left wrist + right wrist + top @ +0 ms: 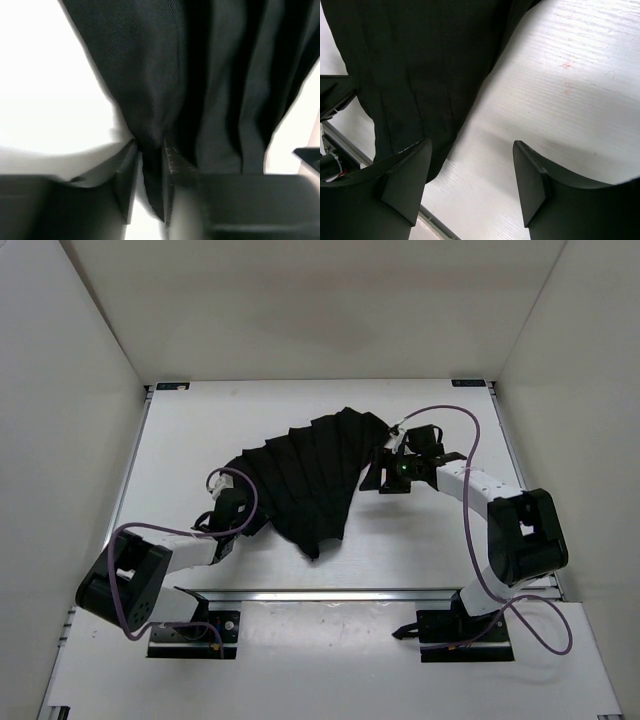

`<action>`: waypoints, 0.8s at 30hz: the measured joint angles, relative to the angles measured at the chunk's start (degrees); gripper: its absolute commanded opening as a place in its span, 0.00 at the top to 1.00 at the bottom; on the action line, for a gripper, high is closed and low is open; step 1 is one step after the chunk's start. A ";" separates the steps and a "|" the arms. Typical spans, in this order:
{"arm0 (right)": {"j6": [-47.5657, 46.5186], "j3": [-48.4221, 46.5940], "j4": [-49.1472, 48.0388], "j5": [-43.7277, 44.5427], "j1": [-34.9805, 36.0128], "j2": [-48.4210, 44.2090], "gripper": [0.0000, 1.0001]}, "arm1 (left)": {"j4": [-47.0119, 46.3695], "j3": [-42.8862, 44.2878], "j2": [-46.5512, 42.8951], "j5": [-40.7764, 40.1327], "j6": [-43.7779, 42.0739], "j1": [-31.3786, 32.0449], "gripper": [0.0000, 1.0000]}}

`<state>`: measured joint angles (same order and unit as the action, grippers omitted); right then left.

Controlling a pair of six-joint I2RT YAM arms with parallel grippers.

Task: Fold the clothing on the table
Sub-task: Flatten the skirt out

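The clothing [310,475] is a black pleated, fan-shaped garment spread across the middle of the white table [420,550]. My left gripper [236,510] sits at the garment's left edge. In the left wrist view its gripper [150,165] has its jaws drawn close, with a fold of the black clothing [215,75] pinched between them. My right gripper [386,472] is at the garment's right edge. In the right wrist view that gripper [472,167] stands open over bare table [570,75]. Its left finger [407,177] overlaps the hem of the clothing [420,60], and nothing lies between the fingers.
A metal rail [350,595] runs along the table's near edge in front of the arm bases. White walls enclose the table on three sides. Purple cables [470,490] loop off both arms. A rail edge [342,140] shows at the left of the right wrist view.
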<state>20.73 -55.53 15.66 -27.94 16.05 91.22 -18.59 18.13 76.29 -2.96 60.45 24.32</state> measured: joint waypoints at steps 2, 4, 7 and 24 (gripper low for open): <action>0.00 0.02 0.09 0.02 -0.37 0.00 0.37 | 0.11 0.17 1.33 -0.04 0.17 -0.57 0.99; 0.04 0.02 0.07 -0.07 -0.92 -0.02 0.36 | 2.29 1.38 1.46 0.00 -1.09 -1.86 1.00; 0.07 0.02 -0.13 -0.20 -2.01 -0.02 0.36 | 8.66 6.01 0.26 -0.04 -4.63 -5.18 1.00; 0.85 -12.55 -2.36 -0.02 3.30 12.74 0.37 | 28.81 28.79 -3.13 -0.90 -21.44 -12.70 1.00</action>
<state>21.58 -68.07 13.30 -27.97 19.35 103.96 10.22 46.92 73.17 -3.86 39.00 11.62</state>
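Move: The skirt's left edge already lies between the left hand's half-open fingers, about 1 cm ahead and 1 cm below. From this hand the skirt's middle is some 12 cm ahead and 10 cm right, and its near tip about 7 cm back and 12 cm right. From the right hand, that left edge lies roughly 25 cm left, 7 cm back and 7 below, and the skirt's right end about 13 cm ahead, 1 cm left and 7 below. The skirt's left edge is pinched as the left fingers close fully low over the table, then is carried up some 11 cm while the left hand swings forward and left about 8 cm each way, its left side rolling upward, and then hovers. The right hand, still open, slides forward and left about 5 cm towards the skirt's right end. ##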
